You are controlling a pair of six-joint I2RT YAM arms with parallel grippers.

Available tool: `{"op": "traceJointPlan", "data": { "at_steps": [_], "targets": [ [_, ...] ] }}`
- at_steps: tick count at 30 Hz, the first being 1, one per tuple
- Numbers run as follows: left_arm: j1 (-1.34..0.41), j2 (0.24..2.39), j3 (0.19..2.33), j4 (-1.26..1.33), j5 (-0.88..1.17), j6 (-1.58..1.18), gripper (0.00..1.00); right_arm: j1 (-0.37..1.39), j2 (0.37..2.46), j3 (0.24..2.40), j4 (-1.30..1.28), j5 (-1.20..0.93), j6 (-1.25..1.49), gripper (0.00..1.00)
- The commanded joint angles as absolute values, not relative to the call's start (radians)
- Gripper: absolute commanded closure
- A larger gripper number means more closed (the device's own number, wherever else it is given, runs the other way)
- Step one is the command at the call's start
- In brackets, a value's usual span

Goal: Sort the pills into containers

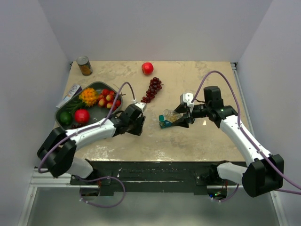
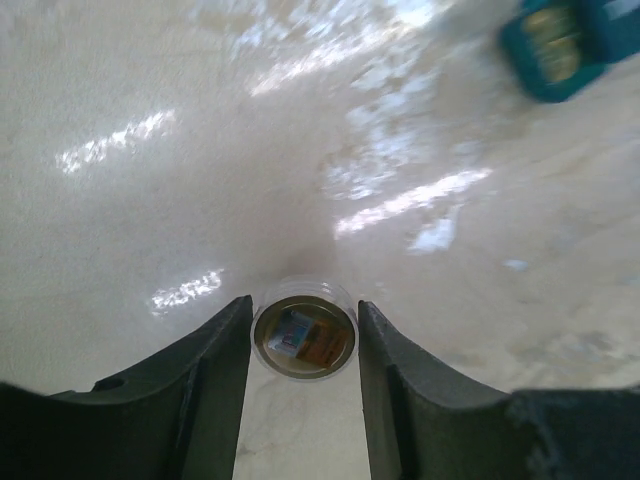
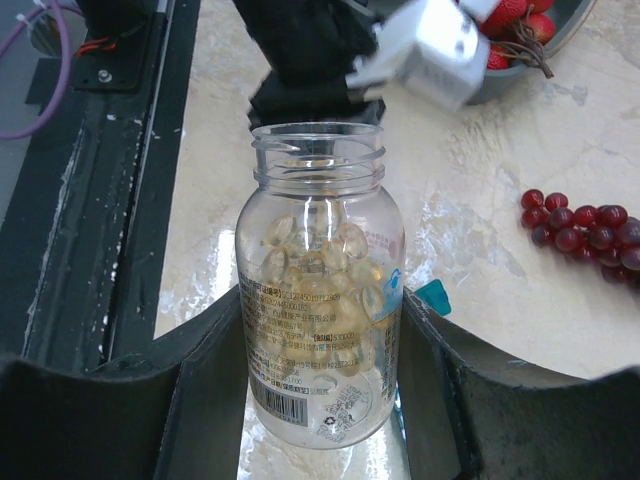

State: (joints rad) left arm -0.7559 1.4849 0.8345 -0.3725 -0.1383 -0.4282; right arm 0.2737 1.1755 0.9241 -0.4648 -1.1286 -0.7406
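My right gripper (image 3: 322, 400) is shut on a clear pill bottle (image 3: 320, 300) with no cap, about half full of pale yellow softgel pills (image 3: 320, 270). The top view has that bottle (image 1: 170, 115) lying tilted in the right gripper (image 1: 181, 117), its mouth towards the left arm. The teal-blue containers (image 1: 164, 124) lie on the table just under it, and their end shows in the left wrist view (image 2: 560, 45). My left gripper (image 2: 304, 325) is shut on a small round clear bottle cap (image 2: 304, 340), both fingers touching its sides, low over the table.
A dark green tray (image 1: 95, 85) of fruit sits at the left, a tin can (image 1: 84, 65) at the far left corner. A red apple (image 1: 147, 68) and a bunch of dark grapes (image 1: 153, 89) lie behind the grippers. The table's front rail (image 3: 100, 200) is close.
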Motion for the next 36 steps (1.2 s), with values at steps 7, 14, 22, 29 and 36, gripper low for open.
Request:
{"op": "traceJointPlan", "data": {
  "at_steps": [7, 14, 22, 29, 36],
  "targets": [
    [-0.690, 1.086, 0.701, -0.092, 0.227, -0.554, 0.95, 0.268, 1.170, 0.899, -0.454, -1.072, -0.801, 1.00],
    [-0.580, 0.997, 0.626, 0.103, 0.506, -0.698, 0.96, 0.270, 1.175, 0.890, -0.456, -1.034, -0.819, 1.00],
    [-0.575, 1.008, 0.638, 0.167, 0.564, -0.746, 0.97, 0.268, 1.180, 0.887, -0.465, -1.016, -0.834, 1.00],
    [-0.575, 1.023, 0.647, 0.207, 0.589, -0.767, 0.97, 0.272, 1.184, 0.887, -0.468, -0.999, -0.841, 1.00],
    [-0.574, 1.090, 0.661, 0.311, 0.621, -0.850, 0.97, 0.284, 1.186, 0.888, -0.471, -0.977, -0.841, 1.00]
  ]
}}
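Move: The left gripper already holds the clear cap, 3 or 4 cm above the table. The open pill jar in the right gripper is about 16 cm to its right, 18 cm higher and nearly level fore and aft. The teal pill box's middle lies some 19 cm right and 6 cm ahead of the left hand, the grapes 23 cm ahead and 8 cm right. From the right hand, the cap is 16 cm left and 18 cm down. Bring the left gripper up about 18 cm towards the open jar, drifting some 6 cm right and 3 cm back, quick at first and then easing off. Meanwhile swing its fingers from pointing down towards pointing right, roughly 55 degrees, keeping the cap pinched. Keep the right grip on the jar, sinking it about 3 cm with a slight forward drift. ##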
